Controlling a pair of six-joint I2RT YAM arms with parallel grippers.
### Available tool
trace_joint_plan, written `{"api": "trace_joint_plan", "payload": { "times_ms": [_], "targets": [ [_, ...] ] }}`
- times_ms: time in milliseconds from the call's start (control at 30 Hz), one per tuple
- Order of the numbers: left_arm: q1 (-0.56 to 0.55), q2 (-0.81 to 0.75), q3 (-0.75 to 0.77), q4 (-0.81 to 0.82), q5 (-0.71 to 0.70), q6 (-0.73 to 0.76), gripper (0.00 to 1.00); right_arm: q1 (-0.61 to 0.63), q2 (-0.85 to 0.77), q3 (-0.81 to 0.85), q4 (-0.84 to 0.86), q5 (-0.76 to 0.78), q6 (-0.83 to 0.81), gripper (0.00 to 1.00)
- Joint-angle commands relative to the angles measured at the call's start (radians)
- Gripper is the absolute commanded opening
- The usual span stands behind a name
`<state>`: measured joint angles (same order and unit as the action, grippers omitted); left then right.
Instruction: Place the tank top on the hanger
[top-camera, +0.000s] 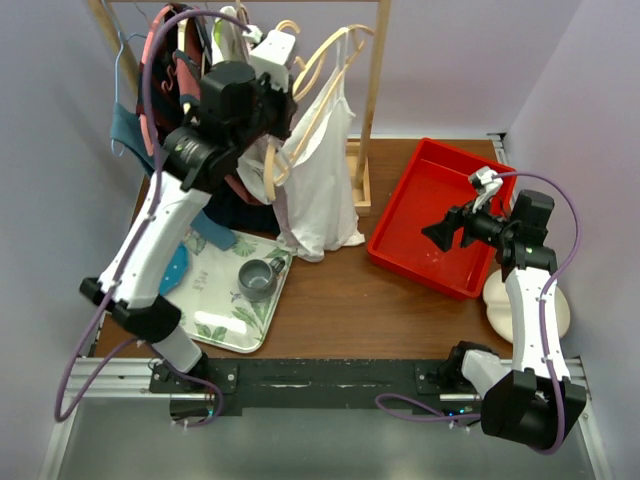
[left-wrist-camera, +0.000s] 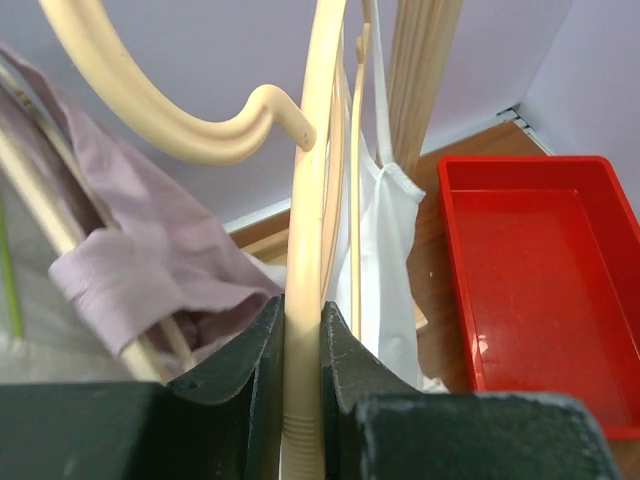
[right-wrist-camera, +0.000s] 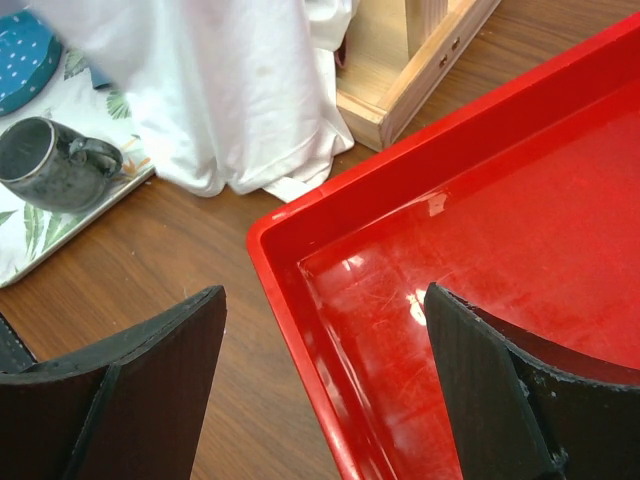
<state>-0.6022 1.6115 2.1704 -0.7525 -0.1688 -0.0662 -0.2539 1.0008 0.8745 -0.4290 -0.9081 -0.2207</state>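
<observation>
The white tank top (top-camera: 325, 180) hangs from the cream hanger (top-camera: 322, 95) at the wooden rack, its hem resting on the table. My left gripper (top-camera: 278, 112) is raised by the rack and shut on the hanger's arm. In the left wrist view the jaws (left-wrist-camera: 303, 335) pinch the cream arm (left-wrist-camera: 310, 200), the hook (left-wrist-camera: 270, 105) curves above, and the tank top (left-wrist-camera: 385, 260) hangs just behind. My right gripper (top-camera: 440, 235) is open and empty over the near-left edge of the red tray (right-wrist-camera: 300, 270). The tank top's hem (right-wrist-camera: 230, 100) shows in the right wrist view.
The wooden rack (top-camera: 372, 100) holds other clothes and hangers, among them a mauve garment (left-wrist-camera: 150, 250). A floral tray (top-camera: 225, 300) with a grey cup (top-camera: 257, 280) lies at front left. The red tray (top-camera: 430, 215) sits at right. A cream object (top-camera: 525, 310) lies at the right edge.
</observation>
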Motion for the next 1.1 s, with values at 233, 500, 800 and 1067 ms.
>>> {"api": "trace_joint_plan", "payload": {
  "times_ms": [233, 500, 800, 1067],
  "targets": [
    [0.028, 0.117, 0.177, 0.309, -0.061, -0.049, 0.0, -0.004, 0.001, -0.006, 0.015, -0.035, 0.003, 0.85],
    [0.074, 0.192, 0.204, 0.409, -0.043, -0.099, 0.0, -0.002, -0.002, -0.008, 0.012, -0.049, 0.004, 0.85],
    [0.13, 0.272, 0.224, 0.559, 0.025, -0.162, 0.0, -0.004, 0.002, -0.016, 0.015, -0.061, 0.009, 0.85],
    [0.156, 0.318, 0.198, 0.605, 0.081, -0.214, 0.0, -0.004, 0.005, -0.016, 0.015, -0.06, 0.009, 0.85]
  ]
}}
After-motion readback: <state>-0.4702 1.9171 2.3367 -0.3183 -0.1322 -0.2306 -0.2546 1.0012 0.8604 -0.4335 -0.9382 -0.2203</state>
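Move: The left hand holds the wooden hanger carrying the tank top; the free stretch of rack rail that it heads for is about 16 cm ahead, 1 cm to the right and 11 cm above. Left of the way hangs the mauve top, some 12 cm ahead, 6 cm left and 12 cm lower; the rack's right post meets the rail roughly 18 cm right and 16 cm ahead. From the idle right hand, that rail spot is about 25 cm forward, 31 cm left and 35 cm up. Still pinching the hanger just below its hook, the left hand carries it and the tank top to the rack rail, about 13 cm forward in all: first forward with a slight drift right, then a rise of some 3 cm, then forward again, easing to a stop. The wrist meanwhile rolls its left side down and tips the fingers up, some 20 degrees altogether; the fingers stay closed. ##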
